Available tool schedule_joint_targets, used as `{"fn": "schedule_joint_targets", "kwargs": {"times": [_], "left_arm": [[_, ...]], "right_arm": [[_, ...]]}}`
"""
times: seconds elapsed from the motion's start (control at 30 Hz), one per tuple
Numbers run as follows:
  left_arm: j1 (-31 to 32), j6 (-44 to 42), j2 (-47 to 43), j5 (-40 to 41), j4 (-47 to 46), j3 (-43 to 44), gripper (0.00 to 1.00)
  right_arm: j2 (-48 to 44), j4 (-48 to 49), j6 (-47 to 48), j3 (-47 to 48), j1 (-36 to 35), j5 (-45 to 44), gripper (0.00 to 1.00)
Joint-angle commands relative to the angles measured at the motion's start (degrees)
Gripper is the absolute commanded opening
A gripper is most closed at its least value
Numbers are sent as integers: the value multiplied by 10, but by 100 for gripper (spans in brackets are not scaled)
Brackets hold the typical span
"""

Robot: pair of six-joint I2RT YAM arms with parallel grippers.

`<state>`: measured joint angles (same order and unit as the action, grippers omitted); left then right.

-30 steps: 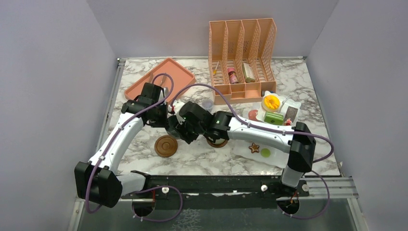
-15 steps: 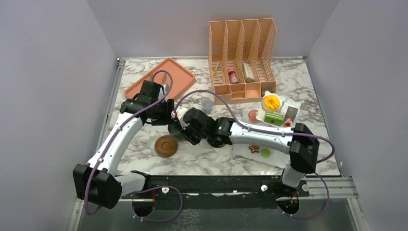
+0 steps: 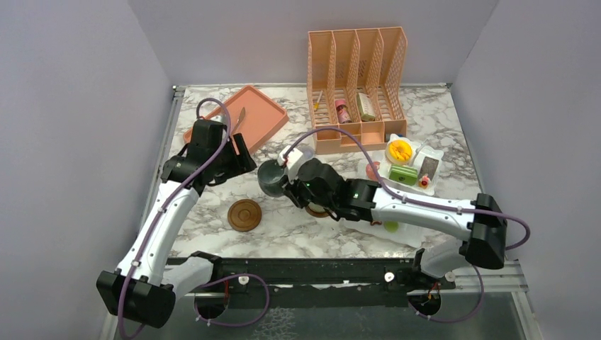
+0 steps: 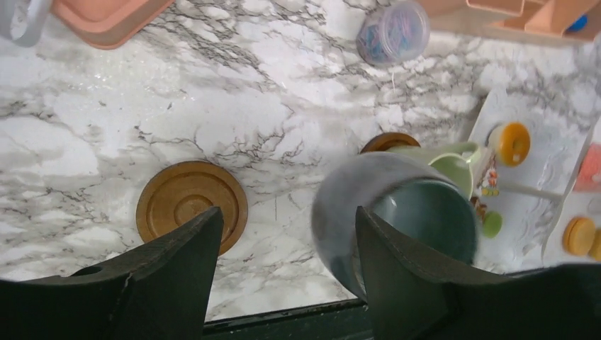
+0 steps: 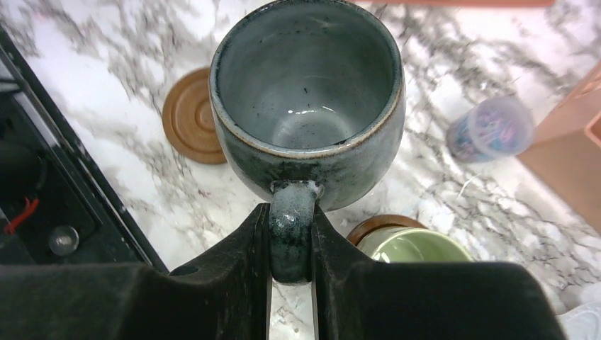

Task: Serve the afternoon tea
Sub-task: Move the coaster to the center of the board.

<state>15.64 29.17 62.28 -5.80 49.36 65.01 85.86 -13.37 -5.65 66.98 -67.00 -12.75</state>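
My right gripper (image 5: 292, 212) is shut on the handle of the grey-blue mug (image 5: 308, 92), which hangs upright and empty over the marble (image 3: 271, 177). Near it an empty brown coaster (image 3: 244, 214) lies flat, also in the wrist views (image 5: 190, 117) (image 4: 191, 205). The pale green mug (image 5: 414, 251) stands on the other coaster (image 5: 375, 228), mostly under my right arm in the top view. My left gripper (image 3: 237, 152) is open, left of the mug and apart from it; its fingers (image 4: 177, 269) frame bare marble, with the blurred mug (image 4: 397, 212) behind the right finger.
A white plate (image 3: 418, 149) with toy cakes and a donut (image 4: 512, 142) sits at the right. A pink tray (image 3: 237, 117) lies back left, a peach file rack (image 3: 358, 78) at the back. A small lilac cup (image 5: 490, 129) stands in front of the rack.
My left gripper opened, let go of the grey-blue mug and moved up. My right gripper closed on the mug's handle and now carries it, its arm swung rightwards.
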Motion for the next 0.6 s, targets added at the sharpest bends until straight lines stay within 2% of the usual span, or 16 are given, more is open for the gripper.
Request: {"fn": "schedule_joint_targets", "kwargs": {"times": [0.0,0.1,0.2,0.43,0.57], "left_arm": [[-27,93,-38,54,-35,-53,67],[-48,161,-58,69,-51,-111,66],[-71,214,-63,85,-50,-166,57],[-84,233,-52,183,-47,-238,49],[-85,231,-31,190,-72,-261,49]], "right_arm": [[-70,105,-15,-10,0,-56,1],[-104,114,-8,-23,-1,-56,1],[-137,128,-2,-39,-1,-47,1],[-172,124,-2,-46,-1,-31,1],[-186,128,-2,-52,-1,-28,1]]}}
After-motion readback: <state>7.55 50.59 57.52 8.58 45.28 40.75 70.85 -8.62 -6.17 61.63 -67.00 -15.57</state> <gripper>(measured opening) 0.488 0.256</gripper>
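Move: The free coaster lies about 20 cm below the left hand, some 4 cm back and 3 cm to its left. The grey mug, in the right fingers by its handle, hangs 6 cm to the left hand's right and 2 cm back; the green mug stands 20 cm to its right, 1 cm back. From the right hand, the coaster is 15 cm left, 2 cm ahead and 17 cm down, and the green mug 7 cm right and 4 cm ahead. Left hand sinks some 13 cm and left towards the coaster, turning counter-clockwise, fingers narrowing; right raises grey mug. ##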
